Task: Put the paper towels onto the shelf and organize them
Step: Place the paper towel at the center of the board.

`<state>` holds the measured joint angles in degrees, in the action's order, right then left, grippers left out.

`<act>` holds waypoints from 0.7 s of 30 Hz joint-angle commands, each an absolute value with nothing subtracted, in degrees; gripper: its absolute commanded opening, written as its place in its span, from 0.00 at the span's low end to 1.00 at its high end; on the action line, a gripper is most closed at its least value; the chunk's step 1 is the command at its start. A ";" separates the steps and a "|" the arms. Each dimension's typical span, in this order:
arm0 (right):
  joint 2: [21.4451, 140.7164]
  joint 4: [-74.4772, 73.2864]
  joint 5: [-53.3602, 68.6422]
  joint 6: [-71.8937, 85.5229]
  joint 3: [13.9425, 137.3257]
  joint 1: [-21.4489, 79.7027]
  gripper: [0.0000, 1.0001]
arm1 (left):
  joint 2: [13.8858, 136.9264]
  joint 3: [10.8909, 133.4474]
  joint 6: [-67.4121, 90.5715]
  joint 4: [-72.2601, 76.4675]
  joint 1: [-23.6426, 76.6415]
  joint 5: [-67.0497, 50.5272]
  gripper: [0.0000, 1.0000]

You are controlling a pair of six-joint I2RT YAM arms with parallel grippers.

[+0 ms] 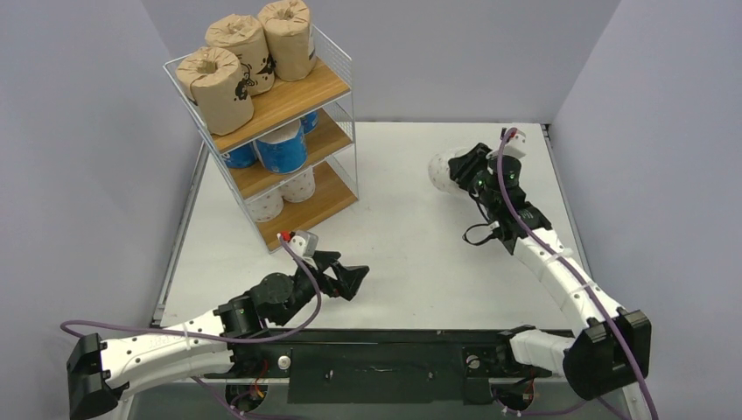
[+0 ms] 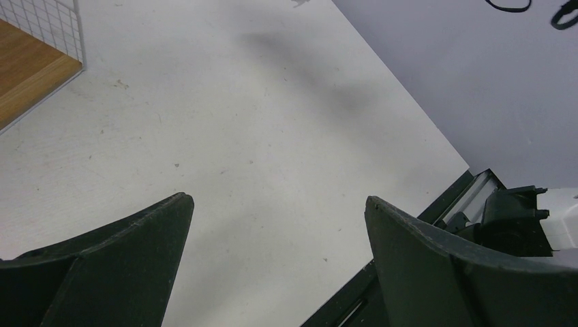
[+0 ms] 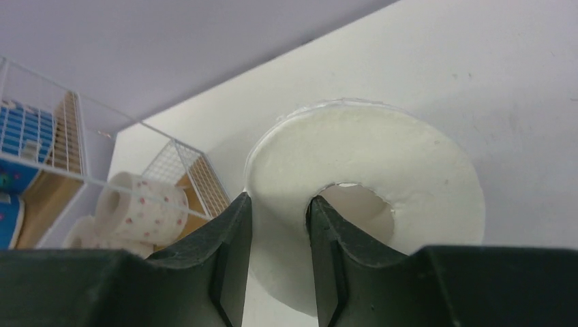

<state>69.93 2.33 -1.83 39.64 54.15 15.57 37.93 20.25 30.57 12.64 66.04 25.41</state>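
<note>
A white paper towel roll [image 1: 440, 169] [image 3: 382, 146] is held up above the table at the back right. My right gripper [image 1: 461, 171] [image 3: 279, 204] is shut on its wall, one finger in the core hole and the other outside. The shelf [image 1: 289, 101] [image 3: 198, 182] stands at the back left. Three brown-wrapped rolls [image 1: 217, 87] stand on its top board, blue-wrapped rolls [image 1: 282, 149] are on the middle board, and white dotted rolls [image 1: 297, 185] [image 3: 143, 204] lie on the bottom board. My left gripper [image 1: 354, 280] [image 2: 279, 204] hangs open and empty over bare table, in front of the shelf.
The shelf's bottom corner [image 2: 34, 68] shows at the upper left of the left wrist view. Grey walls close in the table [image 1: 411, 254] at the back and sides. A black rail [image 1: 376, 337] runs along the near edge between the arm bases.
</note>
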 commanded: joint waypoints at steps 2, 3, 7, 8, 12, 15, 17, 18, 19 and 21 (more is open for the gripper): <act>60.44 -11.82 -7.66 32.99 53.01 21.90 0.23 | 34.52 19.84 32.41 10.04 66.45 27.07 0.98; 58.11 -14.43 -7.87 32.54 52.61 22.86 0.23 | 34.14 19.73 32.60 9.72 66.42 27.33 0.98; 52.91 -22.99 -8.02 30.88 51.45 30.31 0.23 | 32.28 19.38 33.16 8.19 66.47 28.07 0.97; 52.38 -24.42 -7.98 30.82 51.53 31.59 0.23 | 32.09 19.24 33.21 7.94 66.50 28.10 0.97; 52.88 -30.47 -9.16 31.29 50.83 40.37 0.23 | 31.82 18.89 33.37 7.72 66.57 27.93 0.97; 54.24 -30.58 -10.60 32.82 49.47 47.46 0.24 | 31.49 18.21 33.38 9.15 66.53 27.31 0.97; 55.81 -29.25 -11.20 33.57 47.88 50.12 0.24 | 31.45 17.51 33.68 9.92 66.53 27.34 0.97; 56.93 -28.03 -11.28 33.75 47.54 50.77 0.24 | 31.46 17.12 33.80 10.06 66.53 27.51 0.97; 57.51 -27.42 -11.27 33.99 47.11 51.89 0.24 | 31.46 17.00 34.12 10.05 66.53 27.55 0.97; 59.46 -26.47 -11.59 33.92 47.19 53.33 0.24 | 31.70 16.89 34.33 9.52 66.53 27.67 0.97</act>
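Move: My right hand already holds the flowered paper towel roll by its end wall. It goes to the bare table at the front centre, about 22 cm back, 15 cm left and 20 cm below. The shelf's bottom board lies roughly 2 cm ahead and 40 cm left; its nearer flowered roll about 5 cm ahead and 44 cm left. From my idle left hand the spot is level ahead, about 13 cm right and 14 cm down. With my right hand I swing the pinched roll swiftly back towards the front centre of the table, about 20 cm, and also some 10 cm left, sinking about 10 cm, mostly late on. Meanwhile the wrist turns about 30 degrees counter-clockwise, tips down and rolls its left side down; the fingers keep their hold. My open left hand eases about 2 cm left and slightly down. ##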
